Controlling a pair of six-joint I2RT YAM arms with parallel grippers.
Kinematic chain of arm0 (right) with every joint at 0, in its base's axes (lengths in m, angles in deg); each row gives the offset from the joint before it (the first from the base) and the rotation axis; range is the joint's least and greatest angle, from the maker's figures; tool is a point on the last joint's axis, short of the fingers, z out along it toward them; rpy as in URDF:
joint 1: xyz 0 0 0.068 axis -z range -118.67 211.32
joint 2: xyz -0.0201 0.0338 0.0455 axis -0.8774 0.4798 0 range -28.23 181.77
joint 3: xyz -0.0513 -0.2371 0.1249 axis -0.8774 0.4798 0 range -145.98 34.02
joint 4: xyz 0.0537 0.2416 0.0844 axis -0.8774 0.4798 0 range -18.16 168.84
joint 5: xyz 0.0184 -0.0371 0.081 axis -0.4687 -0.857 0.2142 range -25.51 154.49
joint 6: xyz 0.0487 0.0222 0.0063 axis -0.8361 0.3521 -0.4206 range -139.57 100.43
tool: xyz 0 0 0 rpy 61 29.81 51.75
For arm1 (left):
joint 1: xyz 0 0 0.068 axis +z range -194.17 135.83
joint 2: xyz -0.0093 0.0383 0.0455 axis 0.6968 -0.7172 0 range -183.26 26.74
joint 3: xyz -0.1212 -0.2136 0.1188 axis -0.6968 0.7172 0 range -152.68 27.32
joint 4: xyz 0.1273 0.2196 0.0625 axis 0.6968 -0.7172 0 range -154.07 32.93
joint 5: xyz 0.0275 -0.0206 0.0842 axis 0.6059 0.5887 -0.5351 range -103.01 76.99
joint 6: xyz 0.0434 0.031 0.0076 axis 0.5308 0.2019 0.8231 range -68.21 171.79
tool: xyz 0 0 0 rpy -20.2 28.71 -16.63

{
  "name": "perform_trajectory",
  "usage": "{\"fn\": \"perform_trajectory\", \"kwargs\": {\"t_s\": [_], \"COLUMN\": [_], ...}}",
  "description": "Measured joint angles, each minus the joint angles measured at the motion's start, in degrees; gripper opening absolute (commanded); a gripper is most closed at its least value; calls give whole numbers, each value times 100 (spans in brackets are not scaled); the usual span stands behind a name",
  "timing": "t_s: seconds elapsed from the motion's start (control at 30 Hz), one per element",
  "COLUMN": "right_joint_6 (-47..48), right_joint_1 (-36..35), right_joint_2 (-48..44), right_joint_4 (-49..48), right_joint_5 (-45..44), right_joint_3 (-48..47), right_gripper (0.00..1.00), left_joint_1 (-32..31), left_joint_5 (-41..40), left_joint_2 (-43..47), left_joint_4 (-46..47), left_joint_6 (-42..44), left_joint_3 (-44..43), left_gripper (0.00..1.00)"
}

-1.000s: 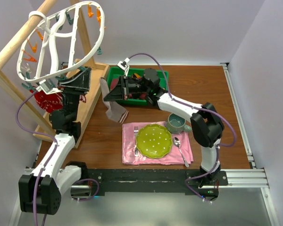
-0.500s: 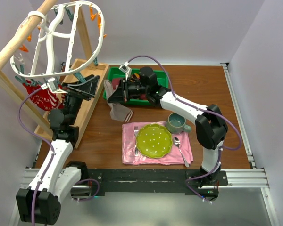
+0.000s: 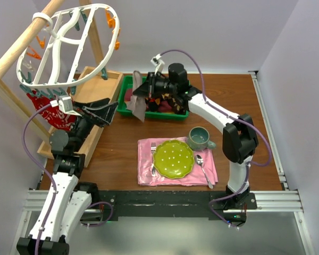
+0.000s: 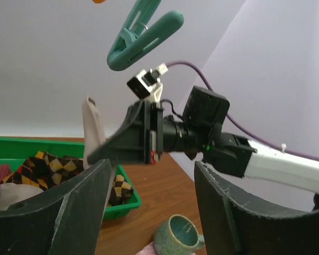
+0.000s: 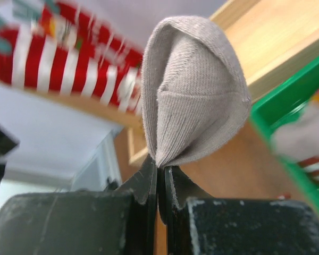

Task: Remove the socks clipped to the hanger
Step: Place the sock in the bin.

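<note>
The white oval hanger (image 3: pixel 69 48) hangs from the wooden pole at the upper left, with orange and teal clips on its rim. A red-and-white striped sock (image 3: pixel 47 109) dangles below it and also shows in the right wrist view (image 5: pixel 58 58). My right gripper (image 3: pixel 142 89) (image 5: pixel 162 175) is shut on a grey sock (image 3: pixel 140 105) (image 5: pixel 194 90), holding it over the left end of the green bin (image 3: pixel 126 110). An argyle sock (image 4: pixel 48 167) lies in the bin. My left gripper (image 3: pixel 109 111) (image 4: pixel 151 212) is open and empty, below the hanger and pointing toward the bin. A teal clip (image 4: pixel 143 34) hangs above it.
The wooden rack (image 3: pixel 98 85) with its slanted pole stands at the left. A pink napkin (image 3: pixel 146 172) near the front carries a green plate (image 3: pixel 173 158), a fork and a spoon (image 3: pixel 202 167). A teal mug (image 3: pixel 198 138) sits beside it.
My right gripper has carried the grey sock over the green bin. My left gripper has opened and drawn back from the hanger, which has swung.
</note>
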Motion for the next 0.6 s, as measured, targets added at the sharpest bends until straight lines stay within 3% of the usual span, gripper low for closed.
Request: {"fn": "perform_trajectory", "kwargs": {"t_s": [0.33,0.6], "right_joint_6": [-31,15], "right_joint_1": [614,522], "right_joint_2": [1325,2229], "right_joint_4": [-214,-535], "right_joint_5": [-892,-1333], "right_joint_3": [-2059,-2026], "right_gripper": [0,0], "left_joint_1": [0,0], "left_joint_5": [326,426], "left_joint_2": [855,946], "left_joint_4": [-1060,-1631], "left_joint_6": [262,374], "left_joint_3": [-2,-2], "left_gripper": [69,69]}}
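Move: The right hand holds the grey sock just short of the green bin. The bin's middle is about 11 cm ahead, 6 cm to the right and some 23 cm below. The green mug is roughly 26 cm to this hand's right, 12 cm back and 24 cm below; the stand's wooden base is centred about 27 cm left, level fore and aft, 26 cm below. From the left hand the bin lies about 22 cm ahead, 16 cm right and 33 cm below. Still pinching the grey sock in shut fingers, the right hand sweeps about 15 cm forward over the bin, rising slightly at first, then sinking some 9 cm towards the bin while turning about 20 degrees clockwise. The empty left hand, fingers kept open, backs off a few centimetres from the bin, then sinks a little. ##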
